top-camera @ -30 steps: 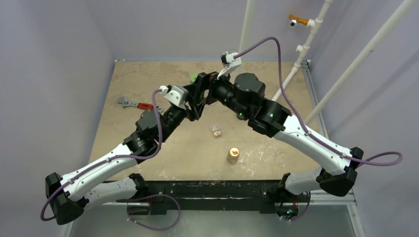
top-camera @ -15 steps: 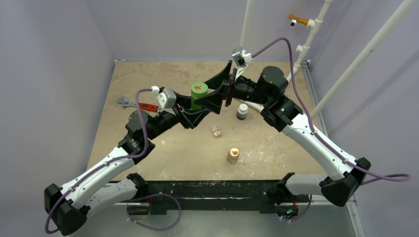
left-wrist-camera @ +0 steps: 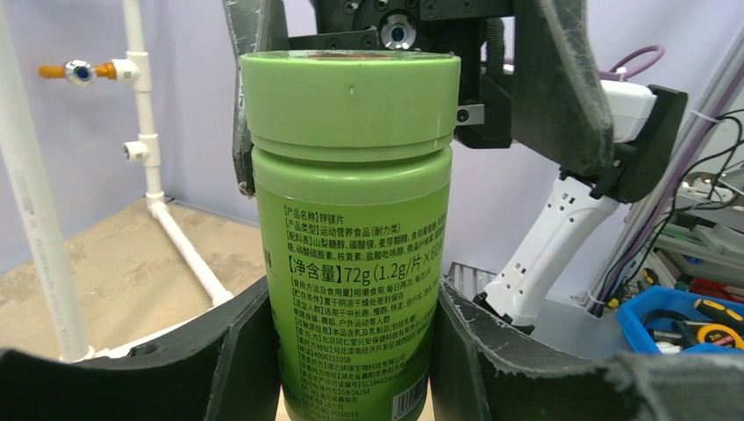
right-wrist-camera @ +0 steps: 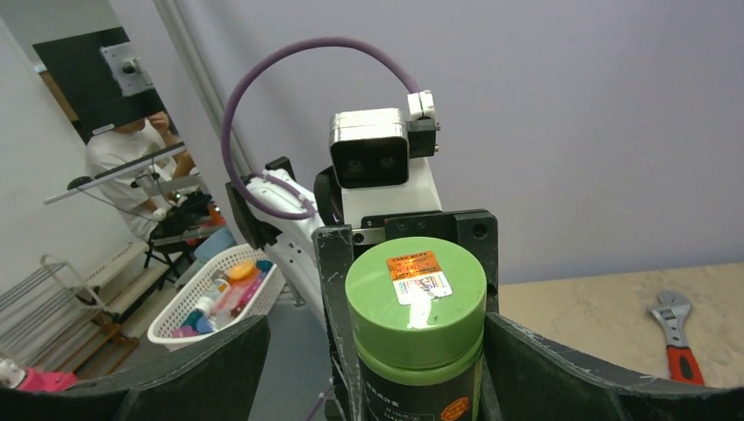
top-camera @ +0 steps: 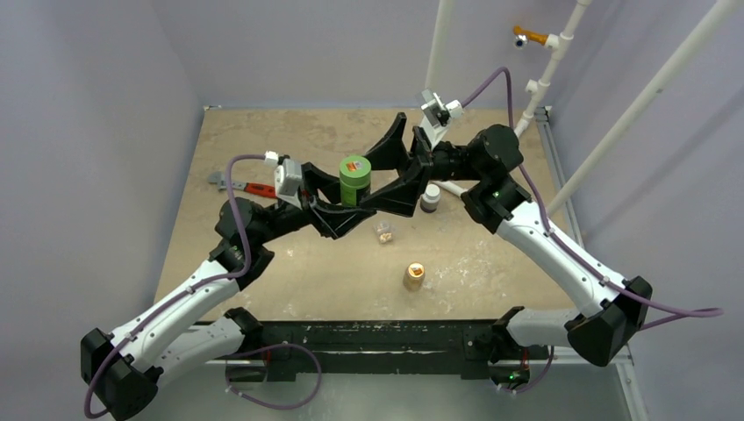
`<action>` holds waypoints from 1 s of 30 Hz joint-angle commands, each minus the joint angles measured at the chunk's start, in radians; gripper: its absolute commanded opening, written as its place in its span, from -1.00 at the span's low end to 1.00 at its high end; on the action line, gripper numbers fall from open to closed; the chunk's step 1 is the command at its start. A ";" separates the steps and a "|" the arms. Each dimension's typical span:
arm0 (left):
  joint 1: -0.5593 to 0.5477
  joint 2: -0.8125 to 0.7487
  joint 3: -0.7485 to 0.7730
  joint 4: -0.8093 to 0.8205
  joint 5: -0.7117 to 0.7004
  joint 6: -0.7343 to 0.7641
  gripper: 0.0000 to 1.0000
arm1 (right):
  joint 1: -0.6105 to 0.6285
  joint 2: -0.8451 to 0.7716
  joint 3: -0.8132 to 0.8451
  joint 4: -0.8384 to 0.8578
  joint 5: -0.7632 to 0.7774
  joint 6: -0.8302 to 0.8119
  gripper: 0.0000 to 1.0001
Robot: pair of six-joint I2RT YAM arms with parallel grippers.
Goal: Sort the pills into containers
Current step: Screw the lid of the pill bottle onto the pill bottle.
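My left gripper [top-camera: 348, 203] is shut on the lower body of an upright green bottle [top-camera: 354, 178], held above the table. The left wrist view shows the green bottle [left-wrist-camera: 351, 219] pinched between both black fingers of the left gripper [left-wrist-camera: 351, 307]. My right gripper [top-camera: 377, 174] stands open, its fingers on either side of the bottle's cap. In the right wrist view the cap [right-wrist-camera: 414, 294] sits between the spread fingers of the right gripper [right-wrist-camera: 375, 338], with a clear gap on the left side. The small transparent container [top-camera: 383, 231] lies on the table below the bottle. The pills are too small to make out.
A dark brown white-capped bottle [top-camera: 430, 197] stands just beside my right forearm. A tan-orange bottle [top-camera: 413, 275] stands nearer the front edge. A red-handled wrench [top-camera: 237, 184] lies at the left. White pipes [top-camera: 526, 105] rise at the back right.
My right arm has swung back to the right, uncovering the dark bottle, and now flanks the green cap. The left gripper has shifted the green bottle slightly right and nearer.
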 commanded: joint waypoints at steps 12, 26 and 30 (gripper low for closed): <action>0.015 0.022 -0.002 0.125 0.108 -0.081 -1.00 | -0.002 0.025 -0.010 0.173 0.012 0.127 0.54; 0.015 0.048 0.002 0.144 0.129 -0.096 -1.00 | -0.008 0.014 0.001 0.112 0.059 0.100 0.33; 0.015 0.050 0.010 0.121 0.105 -0.078 -1.00 | -0.009 0.009 0.015 0.034 0.093 0.050 -0.07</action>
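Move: The green lid sits on the bottle held in the left hand, about 5 cm above that hand and 1 cm to its left. It lies some 2 cm ahead of the right hand, 2 cm to its left and 1 cm above. From the right hand, the pill box is about 8 cm ahead and 3 cm right, the white bottle 15 cm ahead and 12 cm right, both some 42 cm lower. Creeping in from the right, the right hand edges about 1 cm forward around the lid while its wide-open fingers, pointing left, close to roughly half and come up against the lid's sides. The left hand keeps its grip on the bottle and eases it about 1 cm back and 1 cm right towards them, sinking slightly and turning some 5 degrees clockwise. ##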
